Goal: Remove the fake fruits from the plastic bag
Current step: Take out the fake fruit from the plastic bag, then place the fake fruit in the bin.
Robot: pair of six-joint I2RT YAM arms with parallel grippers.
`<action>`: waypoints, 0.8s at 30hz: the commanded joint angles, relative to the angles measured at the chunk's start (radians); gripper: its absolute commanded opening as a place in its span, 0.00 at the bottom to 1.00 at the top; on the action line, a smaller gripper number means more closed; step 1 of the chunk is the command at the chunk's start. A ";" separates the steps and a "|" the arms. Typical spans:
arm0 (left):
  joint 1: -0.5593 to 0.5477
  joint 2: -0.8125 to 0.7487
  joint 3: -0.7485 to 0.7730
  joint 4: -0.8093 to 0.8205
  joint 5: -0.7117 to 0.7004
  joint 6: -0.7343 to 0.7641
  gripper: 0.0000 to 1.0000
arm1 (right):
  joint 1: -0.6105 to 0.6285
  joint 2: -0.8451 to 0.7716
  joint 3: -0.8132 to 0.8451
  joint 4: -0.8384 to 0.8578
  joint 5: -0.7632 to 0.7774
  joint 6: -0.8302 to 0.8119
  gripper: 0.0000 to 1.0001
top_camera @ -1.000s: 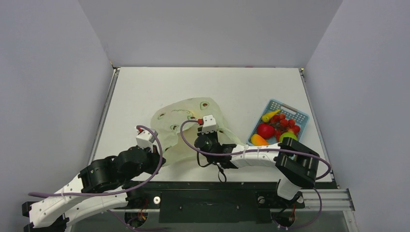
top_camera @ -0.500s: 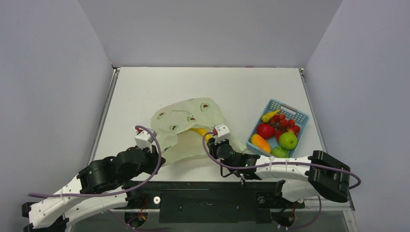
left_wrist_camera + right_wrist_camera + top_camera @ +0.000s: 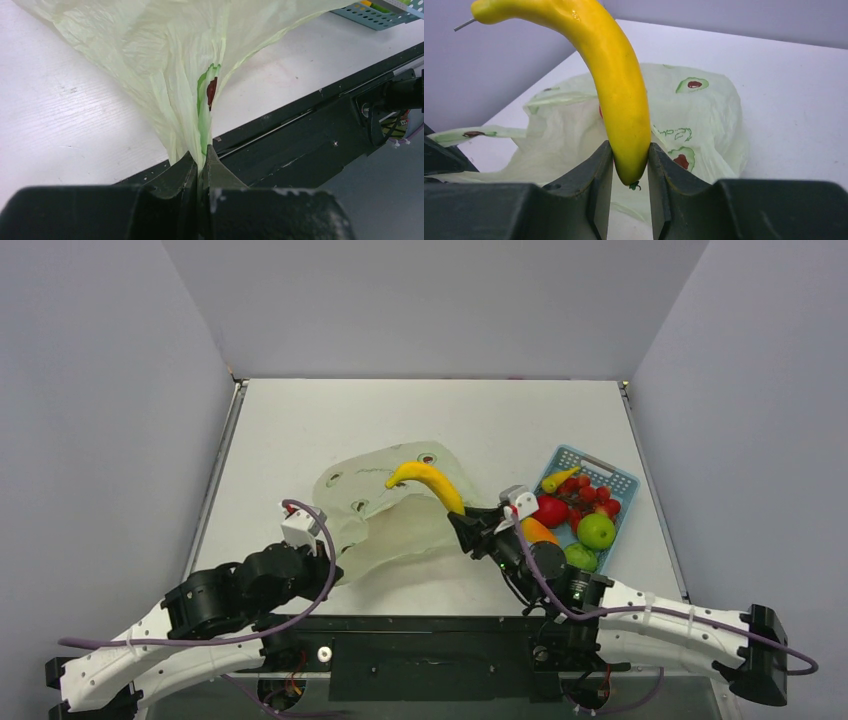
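Observation:
A pale yellow-green plastic bag (image 3: 385, 510) with brown-red oval spots lies mid-table, also in the right wrist view as the bag (image 3: 694, 115). My left gripper (image 3: 201, 159) is shut on a bunched edge of the bag (image 3: 165, 75) at its near-left corner (image 3: 318, 540). My right gripper (image 3: 630, 155) is shut on the lower end of a long yellow fake fruit (image 3: 616, 85), a banana shape lifted above the bag's right side (image 3: 428, 482). Several other fake fruits (image 3: 575, 510), red, green, yellow and orange, lie in the blue basket.
The blue lattice basket (image 3: 612, 480) stands at the right of the table, just beyond my right gripper (image 3: 470, 520). The black frame rail (image 3: 310, 130) runs along the table's near edge. Grey walls close in the table on three sides.
My right gripper has drawn the yellow fruit out of the bag and swung right toward the basket, raising it. The left gripper has kept still on the bag.

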State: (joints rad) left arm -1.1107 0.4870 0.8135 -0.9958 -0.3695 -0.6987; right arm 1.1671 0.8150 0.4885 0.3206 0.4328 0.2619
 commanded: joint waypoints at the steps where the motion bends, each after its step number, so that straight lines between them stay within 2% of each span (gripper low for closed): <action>1: 0.004 0.019 0.015 0.030 0.002 0.006 0.00 | 0.007 -0.092 0.015 -0.031 -0.014 -0.038 0.00; 4: 0.005 0.020 0.016 0.031 0.003 0.007 0.00 | 0.005 -0.132 0.030 -0.043 0.042 -0.028 0.00; 6: 0.004 0.020 0.015 0.031 0.003 0.006 0.00 | 0.004 -0.132 0.054 -0.083 0.178 0.009 0.00; 8: 0.005 0.020 0.016 0.031 0.004 0.006 0.00 | -0.011 -0.124 0.070 -0.125 0.387 0.070 0.00; 10: 0.005 0.020 0.016 0.031 0.005 0.005 0.00 | -0.049 -0.126 0.076 -0.171 0.468 0.126 0.00; 11: 0.005 0.020 0.016 0.031 0.005 0.005 0.00 | -0.069 -0.130 0.073 -0.196 0.466 0.142 0.00; 14: 0.005 0.019 0.015 0.031 0.006 0.006 0.00 | -0.175 -0.169 0.062 -0.209 0.309 0.196 0.00; 16: 0.005 0.020 0.015 0.032 0.006 0.007 0.00 | -0.209 -0.184 0.059 -0.207 0.261 0.214 0.00; 21: 0.005 0.024 0.016 0.033 0.007 0.008 0.00 | -0.253 -0.191 0.083 -0.290 0.383 0.290 0.00; 23: 0.005 0.023 0.016 0.033 0.007 0.008 0.00 | -0.298 -0.213 0.078 -0.289 0.332 0.320 0.00; 24: 0.005 0.022 0.016 0.033 0.007 0.008 0.00 | -0.317 -0.221 0.075 -0.274 0.254 0.344 0.00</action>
State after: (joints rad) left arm -1.1107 0.5045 0.8135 -0.9947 -0.3645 -0.6983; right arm 0.9176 0.6273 0.5293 0.0593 0.7559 0.5053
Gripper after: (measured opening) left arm 0.004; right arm 0.244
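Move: The blue basket, where the banana in the right hand is going, has its middle about 31 cm to that hand's right, 18 cm ahead and 18 below. In it, the big red tomato lies some 22 cm right and 17 ahead, the mango about 20 right and 13 ahead. The bag's middle is roughly 13 cm left and 16 ahead. From the left hand, which grips the bag's rim, the basket is about 55 cm right and 26 ahead. To the right and, once a short rise of 2–3 cm has ended, also forward, the right hand carries the already gripped banana towards the blue basket, some 12 cm right and 6 cm out. It swings about 30 degrees clockwise on the way, fingers keeping their pinch on the banana's end. The left hand stays put, still holding the bag's rim. ##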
